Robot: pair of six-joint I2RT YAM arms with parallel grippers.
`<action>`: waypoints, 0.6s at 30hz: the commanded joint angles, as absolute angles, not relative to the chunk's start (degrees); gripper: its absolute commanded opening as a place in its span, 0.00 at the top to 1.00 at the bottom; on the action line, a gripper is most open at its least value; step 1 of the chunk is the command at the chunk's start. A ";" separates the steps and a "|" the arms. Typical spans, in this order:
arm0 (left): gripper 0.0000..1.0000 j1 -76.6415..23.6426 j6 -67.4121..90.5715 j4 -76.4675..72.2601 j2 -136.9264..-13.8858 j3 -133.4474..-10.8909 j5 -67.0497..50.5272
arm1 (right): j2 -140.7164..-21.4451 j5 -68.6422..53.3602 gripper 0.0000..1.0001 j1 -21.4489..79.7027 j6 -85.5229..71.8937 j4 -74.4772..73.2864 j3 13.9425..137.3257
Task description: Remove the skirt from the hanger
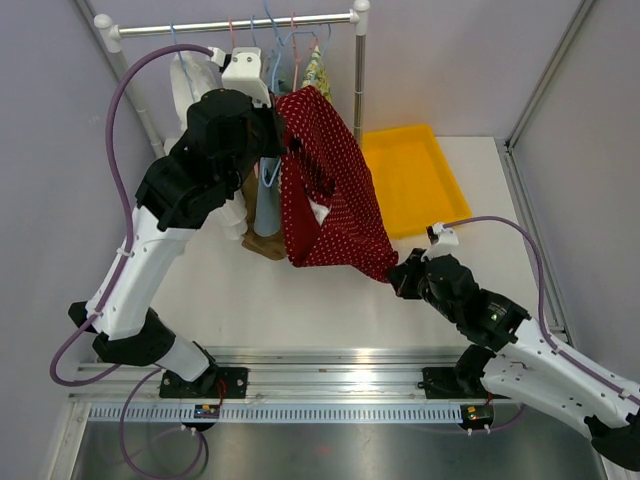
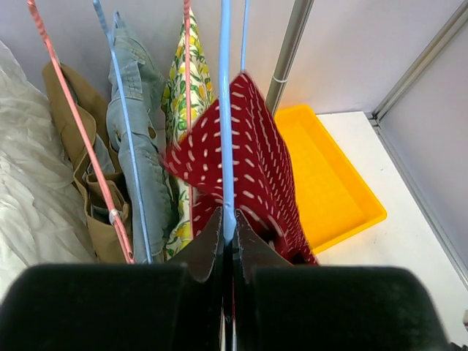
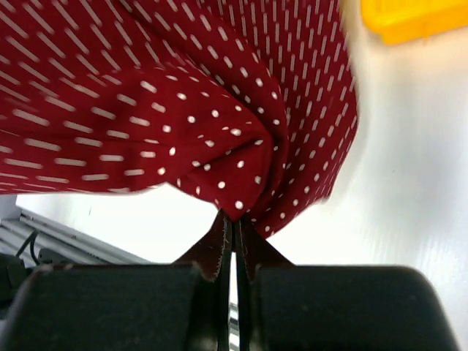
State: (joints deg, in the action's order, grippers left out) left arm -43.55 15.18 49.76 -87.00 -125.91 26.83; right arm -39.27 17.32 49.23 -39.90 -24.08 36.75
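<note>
The skirt is dark red with white dots and hangs from a light blue hanger below the rail. My left gripper is shut on the hanger's blue wire, just above the skirt's upper part. My right gripper is shut on the skirt's lower hem, pinching a fold of the fabric. In the top view the right gripper holds the skirt's bottom right corner out toward the table's near side, and the left gripper is at the skirt's top.
A clothes rail at the back carries more hangers with a denim garment, a floral piece, a tan garment and a white one. A yellow tray lies right of the rail post.
</note>
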 commanded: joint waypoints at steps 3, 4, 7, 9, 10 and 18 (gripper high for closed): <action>1.00 -43.33 15.12 44.12 -84.29 -127.62 29.10 | -42.62 26.62 1.00 49.48 -33.61 -23.21 49.09; 1.00 -43.33 15.64 44.12 -83.94 -127.10 28.74 | -45.06 28.20 1.00 49.40 -31.49 -22.68 51.65; 1.00 -43.59 16.70 43.60 -83.24 -123.85 27.69 | -54.00 34.18 1.00 47.74 -21.30 -21.71 66.75; 1.00 -44.21 17.49 43.07 -81.92 -120.43 27.34 | -59.82 34.19 1.00 44.67 -15.15 -24.51 81.38; 1.00 -44.47 17.75 42.37 -81.57 -119.54 27.33 | -65.25 32.62 1.00 39.17 -14.16 -25.83 86.00; 1.00 -45.44 18.46 40.87 -81.21 -115.40 26.72 | -86.37 13.72 1.00 19.26 -12.65 -30.93 118.10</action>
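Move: The polka-dot skirt, pinched at one edge in the right fingers, has its middle about 13 cm ahead of that hand, 12 cm left and 10 cm higher. From the same hand the yellow tray lies roughly 30 cm ahead, 7 cm right and 17 cm below; the lemon skirt hangs 21 cm ahead, 17 cm left, 12 cm up. From the left hand, which grips the blue hanger, the tray is some 17 cm ahead, 27 cm right, 47 cm down. The skirt, still pinched in the shut right fingers, is swept up some 30 cm and forward about 20 cm, rising first, then swinging right late on until the hand is high over the tray's near part. The wrist tips the fingers up and turns clockwise. The left hand keeps its grip on the hanger, sinking about 2 cm. ##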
